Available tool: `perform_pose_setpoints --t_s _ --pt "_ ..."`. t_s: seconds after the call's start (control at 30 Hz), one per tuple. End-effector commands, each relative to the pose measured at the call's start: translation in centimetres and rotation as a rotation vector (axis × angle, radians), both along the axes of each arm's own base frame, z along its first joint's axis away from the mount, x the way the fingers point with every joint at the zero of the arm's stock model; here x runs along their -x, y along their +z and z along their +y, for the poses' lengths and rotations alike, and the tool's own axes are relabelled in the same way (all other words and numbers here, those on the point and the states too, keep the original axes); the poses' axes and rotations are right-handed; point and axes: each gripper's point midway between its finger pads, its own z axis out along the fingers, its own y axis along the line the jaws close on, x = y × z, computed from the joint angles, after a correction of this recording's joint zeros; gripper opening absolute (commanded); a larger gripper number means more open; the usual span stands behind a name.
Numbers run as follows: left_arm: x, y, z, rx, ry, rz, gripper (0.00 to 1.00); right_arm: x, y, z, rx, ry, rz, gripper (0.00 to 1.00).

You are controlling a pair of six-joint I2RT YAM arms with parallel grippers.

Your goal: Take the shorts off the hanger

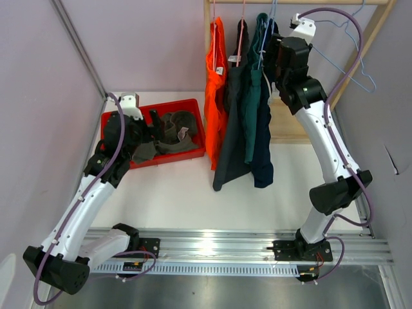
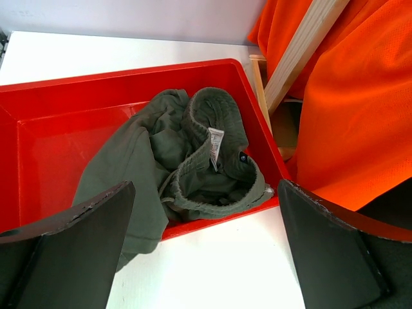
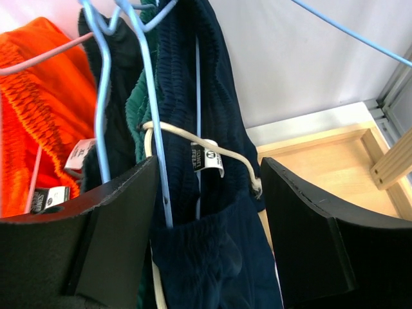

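Note:
Four shorts hang on the rail: orange [image 1: 215, 96], charcoal grey [image 1: 233, 129], teal [image 1: 252, 109] and navy [image 1: 262, 148]. My right gripper [image 1: 273, 51] is up at the hangers, open, its jaws straddling the navy shorts' waistband [image 3: 212, 257]. The left finger lies against the light blue hanger wire [image 3: 158, 161], and a gap shows at the right finger. A white drawstring [image 3: 193, 138] loops across the navy fabric. Olive shorts [image 2: 187, 161] lie crumpled in the red bin [image 2: 64, 129]. My left gripper [image 2: 206, 251] hovers open by the bin's near edge, holding nothing.
The red bin [image 1: 154, 107] stands at the back left of the white table. The rack's wooden post [image 2: 302, 45] and base [image 3: 322, 161] are beside the hanging clothes. An empty blue hanger hangs on the rail right of my right gripper. Purple walls close in both sides.

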Motion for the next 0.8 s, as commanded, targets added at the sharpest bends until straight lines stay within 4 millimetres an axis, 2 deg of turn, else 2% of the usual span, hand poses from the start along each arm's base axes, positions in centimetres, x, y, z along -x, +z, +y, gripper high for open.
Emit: perform_pose_setpoints --t_s 0.0,0.2,0.27,0.3,0.33,0.37,0.4,0.43,0.53,0.6,0.67,0.73,0.77 --pt "0.2 1.0 -0.1 0.013 -0.016 -0.038 0.99 -1.2 0.3 -0.1 -0.034 -0.005 -0.037 0.70" --pt "0.3 1.0 0.0 0.017 -0.013 -0.036 0.99 -3.3 -0.9 0.1 -0.041 0.002 -0.034 0.66" --pt "0.3 1.0 0.0 0.019 -0.012 -0.038 1.00 -4.1 0.3 -0.2 -0.053 0.001 -0.064 0.63" --pt "0.3 1.0 -0.1 0.019 -0.015 -0.035 0.99 -5.3 -1.1 0.4 -0.042 0.017 -0.032 0.59" --pt "0.3 0.9 -0.1 0.019 -0.015 -0.033 0.99 -5.8 -0.9 0.4 -0.043 0.021 -0.033 0.55" --pt "0.3 0.9 0.0 0.016 -0.013 -0.034 0.99 -5.7 1.9 0.3 -0.058 0.025 -0.089 0.48" --pt "0.3 0.8 0.0 0.015 -0.010 -0.032 0.99 -6.2 1.9 0.5 -0.058 0.029 -0.087 0.42" --pt "0.3 0.9 0.1 0.014 -0.009 -0.034 0.99 -7.1 0.5 1.0 -0.048 0.037 -0.055 0.35" --pt "0.2 0.9 0.1 0.013 -0.007 -0.031 0.99 -7.4 1.6 1.6 -0.064 0.063 -0.092 0.27" --pt "0.2 0.8 0.2 0.012 -0.004 -0.028 0.99 -7.6 1.2 1.8 -0.071 0.069 -0.088 0.20" --pt "0.2 0.6 0.2 0.012 -0.005 -0.024 0.99 -7.6 1.1 1.6 -0.080 0.066 -0.088 0.02" --pt "0.1 0.7 0.2 0.015 -0.008 -0.024 0.99 -7.6 0.6 1.6 -0.083 0.069 -0.074 0.00" --pt "0.0 0.6 0.1 0.016 -0.009 -0.021 0.99 -7.3 1.0 1.4 -0.084 0.069 -0.081 0.00"
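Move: The near arm of the navy shorts' blue hanger, just under its neck, lies about 8 cm ahead of the right hand, 2 cm to its left and level with it. The navy waistband runs away from there, its middle roughly 14 cm ahead, 2 cm left and 5 cm below the hand. Abreast of that waistband, the teal one sits some 4 cm farther left and the dark grey one some 10 cm. From the left hand, the hanger arm is roughly 24 cm ahead, 43 cm right and 15 cm up. Push the half-open right gripper about 8 cm forward onto the navy shorts' blue hanger, dipping a centimetre or two on the way and coming most of the way back up, then easing 2 cm left near the end. Shut the fingers as you arrive, pinching the wire of its near arm just below the neck; let the wrist turn only slightly. ##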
